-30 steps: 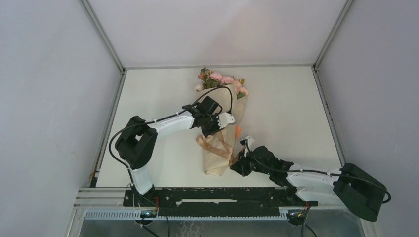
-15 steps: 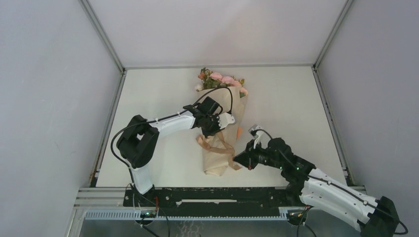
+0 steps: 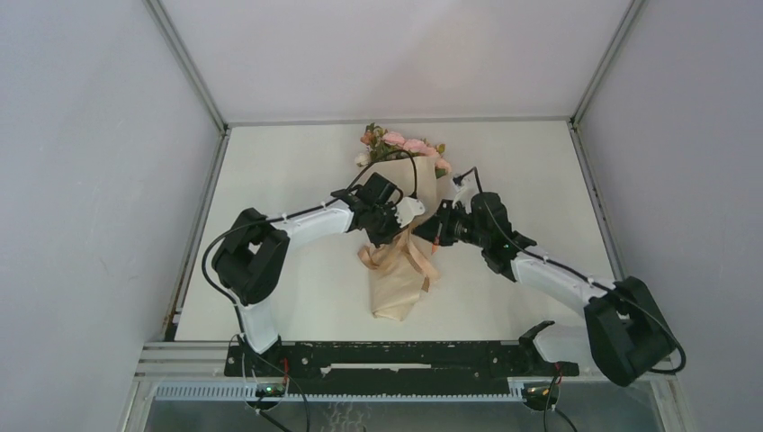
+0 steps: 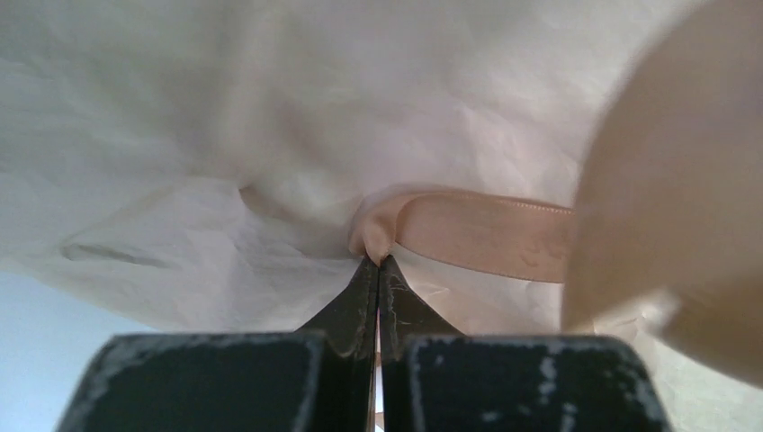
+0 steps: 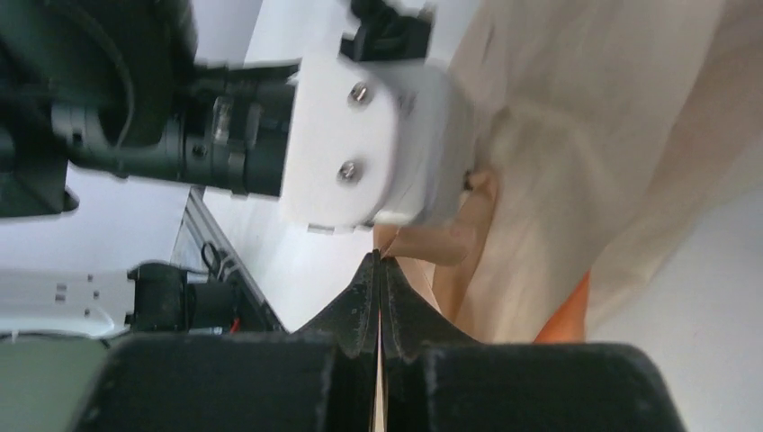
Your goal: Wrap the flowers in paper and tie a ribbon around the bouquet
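Observation:
The flowers [image 3: 402, 144], pink blooms with green leaves, stick out of the far end of a cone of tan paper [image 3: 396, 292] lying mid-table. The peach ribbon [image 3: 416, 263] loops loosely across the cone's middle. My left gripper [image 3: 407, 225] is over the cone's middle and shut on the ribbon [image 4: 486, 232], a fold of it pinched at the tips [image 4: 379, 258] against the paper [image 4: 270, 108]. My right gripper [image 3: 435, 230] is just right of it, also shut on the ribbon [image 5: 445, 241], tips [image 5: 379, 258] close under the left gripper's white body [image 5: 369, 135].
An orange patch [image 3: 435, 239] shows at the cone's right edge, beside my right gripper. White walls and metal frame posts [image 3: 184, 63] close in the table on three sides. A black rail [image 3: 387, 355] runs along the near edge.
My right arm has swung from the cone's near end up to its middle and its jaws have stayed shut on the ribbon. The left gripper has stayed put, still shut.

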Tool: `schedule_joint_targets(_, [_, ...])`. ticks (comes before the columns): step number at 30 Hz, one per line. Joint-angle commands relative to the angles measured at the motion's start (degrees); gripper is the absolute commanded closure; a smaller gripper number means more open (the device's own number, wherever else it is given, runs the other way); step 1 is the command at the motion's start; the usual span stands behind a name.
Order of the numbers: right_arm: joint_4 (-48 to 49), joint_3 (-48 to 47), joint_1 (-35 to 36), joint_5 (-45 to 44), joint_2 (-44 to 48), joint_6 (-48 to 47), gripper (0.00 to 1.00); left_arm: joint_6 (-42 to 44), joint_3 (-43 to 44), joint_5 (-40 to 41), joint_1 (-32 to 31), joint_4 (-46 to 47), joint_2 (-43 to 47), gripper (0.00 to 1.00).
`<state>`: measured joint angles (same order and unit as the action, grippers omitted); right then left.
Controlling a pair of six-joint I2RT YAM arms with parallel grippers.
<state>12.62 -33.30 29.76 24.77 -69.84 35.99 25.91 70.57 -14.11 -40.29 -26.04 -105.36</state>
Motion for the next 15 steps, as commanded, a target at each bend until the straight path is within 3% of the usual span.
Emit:
schedule_joint_targets(1, [6.7, -3.3, -2.7, -2.8, -6.2, 3.8, 1.00, -3.0, 1.1, -0.6, 0.7, 2.7, 0.5, 1.00])
schedule_joint_targets(7, [8.9, -4.3, -5.0, -1.4, -17.3, 4.1, 1.00, -3.9, 1.1, -1.8, 1.1, 1.4, 3.5, 1.00])
schedule_joint_targets(15, [5.1, -8.5, -5.1, 1.5, -25.7, 0.4, 1.00, -0.9, 1.1, -3.0, 1.1, -4.0, 14.7, 1.00])
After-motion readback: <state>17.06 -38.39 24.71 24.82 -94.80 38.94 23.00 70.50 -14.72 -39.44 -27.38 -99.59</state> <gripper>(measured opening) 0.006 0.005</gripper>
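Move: The right gripper, pinching a ribbon strand, hovers over the right side of the wrapped bouquet: the ribbon crossing at its waist lies about 4 cm ahead, 4 cm to the left and 11 cm below. The flower heads are some 25 cm ahead and 5 cm left, and a loose ribbon tail about 5 cm back, straight in line, both roughly 11 cm below. From the left gripper, which pinches ribbon close to the paper, the crossing is about 4 cm to the right, level fore and aft, 1 cm lower. Bring the right gripper down about 10 cm beside the ribbon crossing, keeping its pinch on the strand: first ease forward some 5 cm, then drop steeply, tipping the fingers further down. Hold the left gripper nearly still, shut on its ribbon, then near the end lift it straight up about 4 cm off the paper. ##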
